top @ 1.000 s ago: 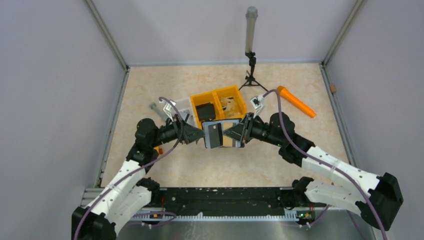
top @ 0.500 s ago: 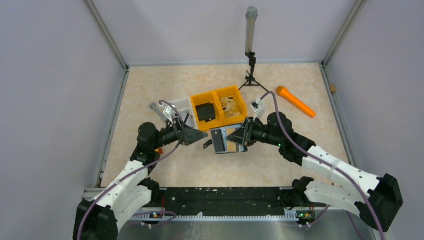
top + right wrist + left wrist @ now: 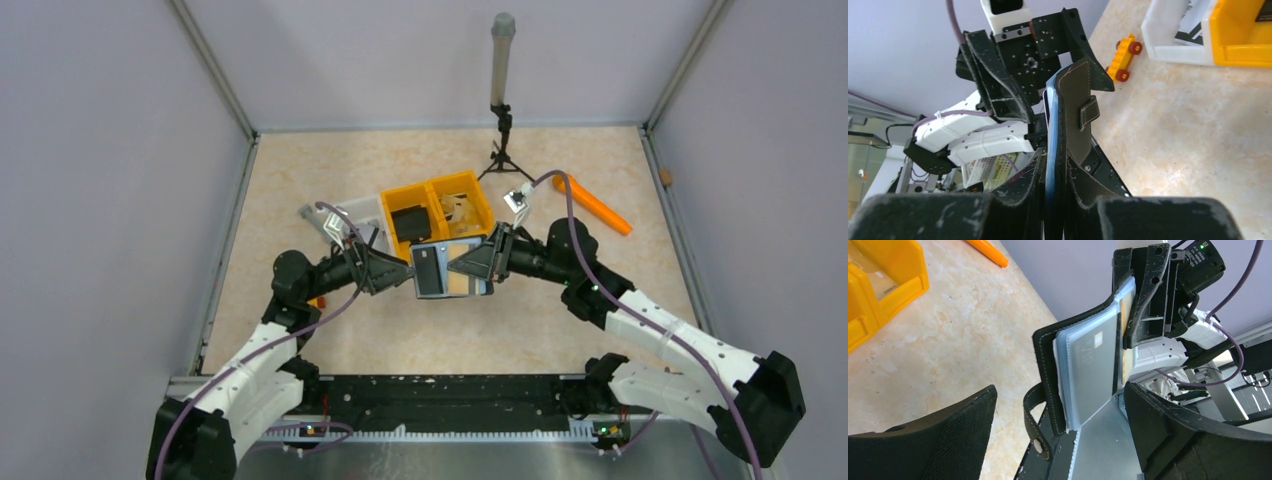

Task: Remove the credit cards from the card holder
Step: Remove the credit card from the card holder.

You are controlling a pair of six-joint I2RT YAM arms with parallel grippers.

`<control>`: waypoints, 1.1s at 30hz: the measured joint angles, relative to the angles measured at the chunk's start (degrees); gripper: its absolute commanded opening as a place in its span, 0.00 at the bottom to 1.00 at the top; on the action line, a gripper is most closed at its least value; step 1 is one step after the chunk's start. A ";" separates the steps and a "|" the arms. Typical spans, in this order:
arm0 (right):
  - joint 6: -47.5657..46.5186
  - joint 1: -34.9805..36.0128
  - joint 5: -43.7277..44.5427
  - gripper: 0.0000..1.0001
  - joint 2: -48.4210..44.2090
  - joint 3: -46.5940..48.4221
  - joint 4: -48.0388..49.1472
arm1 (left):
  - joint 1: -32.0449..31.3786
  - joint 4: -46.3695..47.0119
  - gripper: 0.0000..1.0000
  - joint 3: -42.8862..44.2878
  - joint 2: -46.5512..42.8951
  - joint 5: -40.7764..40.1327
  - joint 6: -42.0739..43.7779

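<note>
The card holder (image 3: 447, 268) hangs above the table, black cover open. My right gripper (image 3: 487, 262) is shut on its right half; in the right wrist view the card holder (image 3: 1068, 115) stands edge-on, pinched in the right gripper (image 3: 1064, 200). My left gripper (image 3: 397, 272) is open at the holder's left edge. From the left wrist, the black cover (image 3: 1045, 365) and its strap (image 3: 1032, 417) sit between the wide jaws of the left gripper (image 3: 1063, 440), touching neither. A silvery-grey credit card (image 3: 1088, 365) shows in the pale sleeves.
Yellow bins (image 3: 455, 192) stand just behind the holder, with a white tray (image 3: 360, 212) to their left. An orange tool (image 3: 592, 203) and a small tripod stand (image 3: 500, 110) are farther back. A yellow toy car (image 3: 1124, 57) lies on the table near the left arm.
My left gripper opened wide and stayed almost in place by the holder's left edge. The right gripper dipped with the holder, then lifted it back up.
</note>
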 measured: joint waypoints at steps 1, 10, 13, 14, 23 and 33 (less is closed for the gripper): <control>0.42 0.00 -0.42 0.07 0.00 0.00 0.55 | 0.00 0.02 0.99 -0.04 0.00 0.02 -0.04; 3.48 0.00 -3.28 0.06 0.50 -0.07 5.90 | -1.73 13.46 0.84 -0.66 4.42 2.86 -8.09; 3.82 0.00 -3.80 0.06 0.87 -0.11 6.58 | -2.27 17.75 0.64 -0.79 4.87 3.91 -10.32; 3.91 0.00 -3.93 0.07 0.92 -0.13 6.73 | -2.38 19.02 0.58 -0.79 4.85 4.31 -10.95; 4.50 0.00 -4.66 0.25 1.01 -1.27 8.98 | -2.49 21.64 0.21 -0.79 4.70 5.53 -11.82; 0.94 -0.55 -4.04 0.69 -0.13 -1.07 4.61 | -2.54 19.28 0.00 -0.79 4.35 5.75 -10.84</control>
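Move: The card holder's middle is about 9 cm to the left hand's right, level fore and aft and in height; its left edge is only some 3 cm off the open fingers. The yellow bin lies around 20 cm ahead, 7 cm right and 19 cm below that hand; the white tray roughly 19 cm ahead, 11 cm left and equally low. From the right hand, still pinching the holder, the middle is about 2 cm left. Left hand backs and rises about 3 cm each, pinching the card holder's left edge, before the right fingers open. ##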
